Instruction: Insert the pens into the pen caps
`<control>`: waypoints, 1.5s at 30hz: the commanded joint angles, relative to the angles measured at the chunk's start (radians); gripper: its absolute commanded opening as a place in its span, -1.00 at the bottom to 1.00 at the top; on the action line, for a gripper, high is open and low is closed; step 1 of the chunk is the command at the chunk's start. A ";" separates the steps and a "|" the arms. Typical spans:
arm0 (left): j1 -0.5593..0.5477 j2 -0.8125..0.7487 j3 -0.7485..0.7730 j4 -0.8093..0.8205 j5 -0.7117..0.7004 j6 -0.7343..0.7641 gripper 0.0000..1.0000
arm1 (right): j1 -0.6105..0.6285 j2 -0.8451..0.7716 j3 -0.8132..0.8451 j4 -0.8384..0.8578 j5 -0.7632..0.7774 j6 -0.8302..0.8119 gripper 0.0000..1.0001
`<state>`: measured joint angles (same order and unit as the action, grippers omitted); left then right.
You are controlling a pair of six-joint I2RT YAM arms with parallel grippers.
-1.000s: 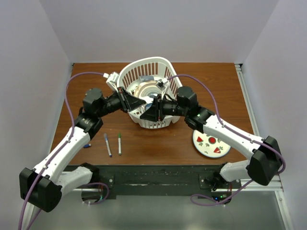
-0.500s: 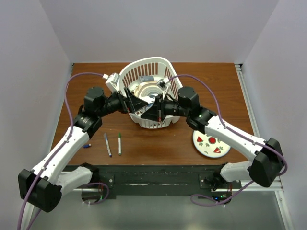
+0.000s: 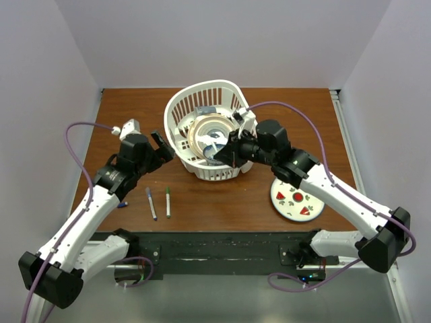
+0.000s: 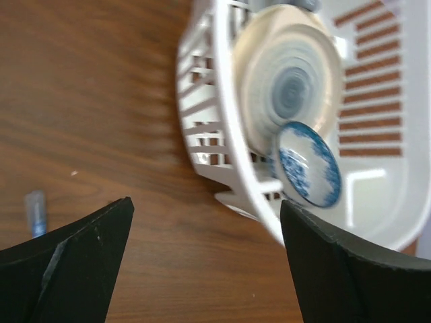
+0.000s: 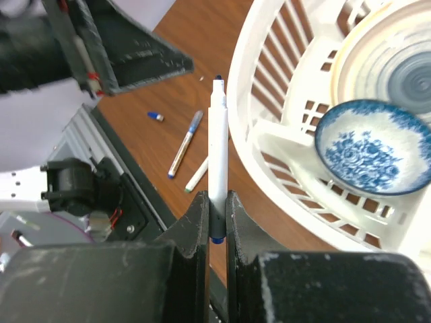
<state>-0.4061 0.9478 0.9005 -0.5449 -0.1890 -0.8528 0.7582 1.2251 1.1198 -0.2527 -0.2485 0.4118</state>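
Note:
My right gripper [image 5: 217,198] is shut on the lower end of a white pen [image 5: 217,141], which stands upright with its dark tip pointing away. It hovers by the front of the white basket [image 3: 176,111]; seen from above, the right gripper [image 3: 225,151] is at the basket's front wall. My left gripper [image 3: 161,145] is open and empty, left of the basket; its own camera shows bare wood between the left gripper's [image 4: 205,205] fingers. Two more pens [image 3: 151,203] [image 3: 167,201] lie side by side on the table. A small blue cap [image 3: 122,204] lies left of them.
The basket [image 5: 249,87] holds a large plate [image 3: 209,131] and a blue patterned bowl [image 5: 370,155]. A small strawberry plate [image 3: 296,200] sits at the front right. The black rail [image 3: 215,250] runs along the near edge.
My left gripper has opened and drawn back to the left, away from the right gripper and the basket. The right gripper has closed fully on the pen and shifted slightly.

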 commanded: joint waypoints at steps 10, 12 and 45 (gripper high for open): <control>0.284 0.082 -0.115 -0.216 -0.126 -0.403 0.54 | 0.001 0.022 0.103 -0.048 0.074 -0.062 -1.00; 0.352 0.066 -0.175 -0.190 -0.057 -0.436 0.50 | 0.001 0.016 0.088 -0.042 0.061 -0.073 -1.00; 0.719 -0.027 -0.267 -0.139 -0.151 -0.109 0.40 | 0.030 -0.170 -0.259 0.201 -0.170 0.042 -1.00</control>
<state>0.3077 0.9554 0.6605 -0.9848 -0.4145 -1.3041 0.7654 1.0920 0.8417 -0.1001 -0.3943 0.4530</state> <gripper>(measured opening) 0.704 0.070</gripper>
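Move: The blue cap lies about 19 cm to the left of my empty left hand, some 11 cm back and about 20 cm below. The blue pen lies about 11 cm to the right of the cap and level with it, and the green-capped pen another 6 cm farther right; the white basket's middle is about 17 cm ahead of my left hand and 17 cm to its right. From my right hand, which already holds the white pen, the cap is some 40 cm left, 7 cm back and 26 cm down. I sweep my left hand left and down away from the basket, then back, about 20 cm left, 14 cm down and 12 cm back in all, to just above the blue cap. I swing it some 70 degrees counter-clockwise, tip the fingers steeply down and narrow them by about a quarter. My right hand keeps the pen, rises briefly forward, then draws back and sinks towards the basket's front edge. ##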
